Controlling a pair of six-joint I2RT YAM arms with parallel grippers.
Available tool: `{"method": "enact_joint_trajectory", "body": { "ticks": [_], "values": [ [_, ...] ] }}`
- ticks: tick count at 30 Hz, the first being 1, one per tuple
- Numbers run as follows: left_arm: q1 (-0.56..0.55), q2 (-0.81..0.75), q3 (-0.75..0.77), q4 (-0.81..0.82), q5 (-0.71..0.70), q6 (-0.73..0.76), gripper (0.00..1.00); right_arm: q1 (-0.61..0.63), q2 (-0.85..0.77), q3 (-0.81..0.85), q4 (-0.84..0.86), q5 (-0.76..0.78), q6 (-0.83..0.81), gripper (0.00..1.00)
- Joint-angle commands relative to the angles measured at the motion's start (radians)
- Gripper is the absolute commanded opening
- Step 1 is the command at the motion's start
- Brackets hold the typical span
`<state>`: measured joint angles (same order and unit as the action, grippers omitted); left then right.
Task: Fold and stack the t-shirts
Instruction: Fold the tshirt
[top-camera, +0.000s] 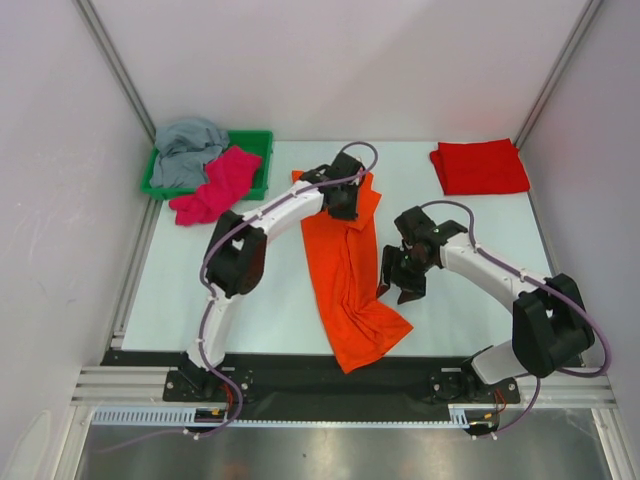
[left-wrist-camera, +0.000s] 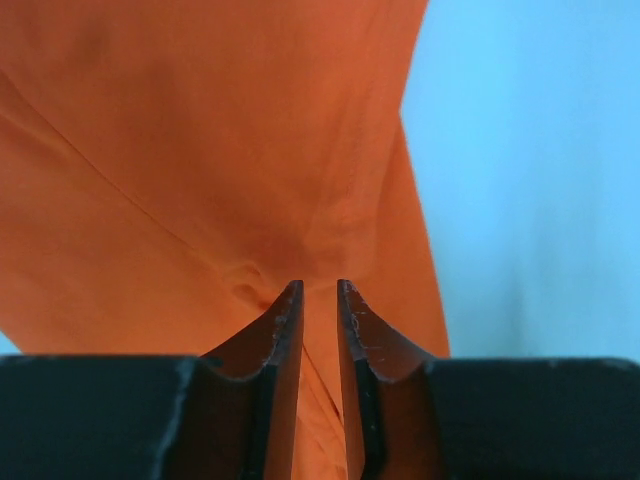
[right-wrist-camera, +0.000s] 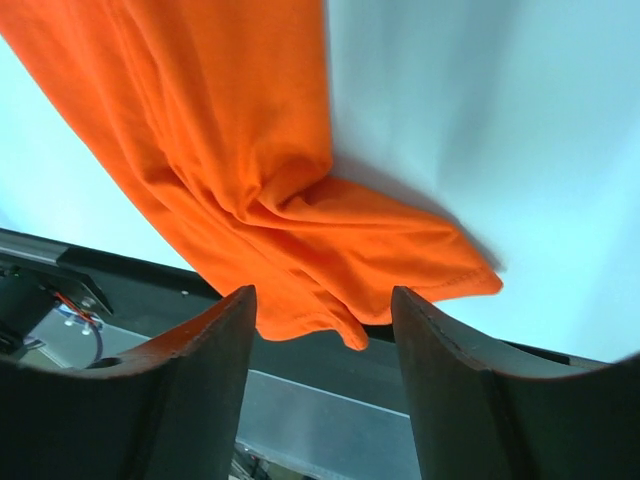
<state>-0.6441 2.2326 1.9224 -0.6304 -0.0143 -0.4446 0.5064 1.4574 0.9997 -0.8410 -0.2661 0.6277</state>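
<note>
An orange t-shirt (top-camera: 350, 290) lies as a long crumpled strip down the middle of the table, its lower end reaching the front edge. My left gripper (top-camera: 347, 205) is at the strip's far end. In the left wrist view its fingers (left-wrist-camera: 318, 285) stand close together with nothing pinched between them. My right gripper (top-camera: 398, 285) hovers open just right of the strip with nothing between its fingers. In the right wrist view the cloth's lower corner (right-wrist-camera: 400, 260) lies beyond its fingertips (right-wrist-camera: 322, 292). A folded red t-shirt (top-camera: 480, 165) lies at the far right.
A green tray (top-camera: 262, 140) stands at the far left and holds a grey t-shirt (top-camera: 190, 150). A pink t-shirt (top-camera: 215, 188) spills over its front rim onto the table. The black front rail (top-camera: 300, 365) runs under the orange cloth's lower end.
</note>
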Motion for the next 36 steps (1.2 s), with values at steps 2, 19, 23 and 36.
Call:
{"method": "enact_joint_trajectory", "body": {
  "ticks": [2,19,23,36],
  "values": [
    [0.014,0.085,0.081,-0.048,-0.090,-0.042,0.27,0.006,-0.061,-0.045,-0.006,0.025,0.001,0.66],
    [0.170,0.463,0.469,0.024,0.332,-0.081,0.38,0.153,0.000,-0.107,0.126,0.142,0.075,0.45],
    [0.207,0.476,0.506,0.132,0.456,-0.103,0.41,0.162,0.001,-0.133,0.143,0.134,0.102,0.35],
    [0.250,0.107,0.494,0.055,0.432,-0.051,0.60,0.185,0.080,-0.214,0.293,0.008,0.161,0.26]
  ]
}}
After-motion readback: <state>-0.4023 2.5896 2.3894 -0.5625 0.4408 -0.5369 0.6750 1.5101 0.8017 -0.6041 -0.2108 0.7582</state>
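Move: The left hand, its fingers nearly shut, is headed for the orange t-shirt's far end, about 13 cm ahead, 2 cm left and 7 cm below; the shirt's loose flap lies some 4 cm ahead and 5 cm right, the pink t-shirt 9 cm ahead and 31 cm left. For the open right hand, the shirt's crumpled near end is about 5 cm back, 2 cm left and 7 cm down; its right hem corner lies 4 cm back and 4 cm right, and the corner hanging over the table edge 14 cm back and 9 cm left. The left hand drops about 5 cm onto the orange cloth, then sweeps low and forward some 11 cm to the shirt's far end, pushing the loose flap outward as its fingers spread and the wrist rolls about 25 degrees to point them more to the right, and rises a little last. Meanwhile the right hand sinks nearly 6 cm to the crumpled near end, drawing back and then easing left, and closes its fingers to pinch the cloth just inside the hem. ##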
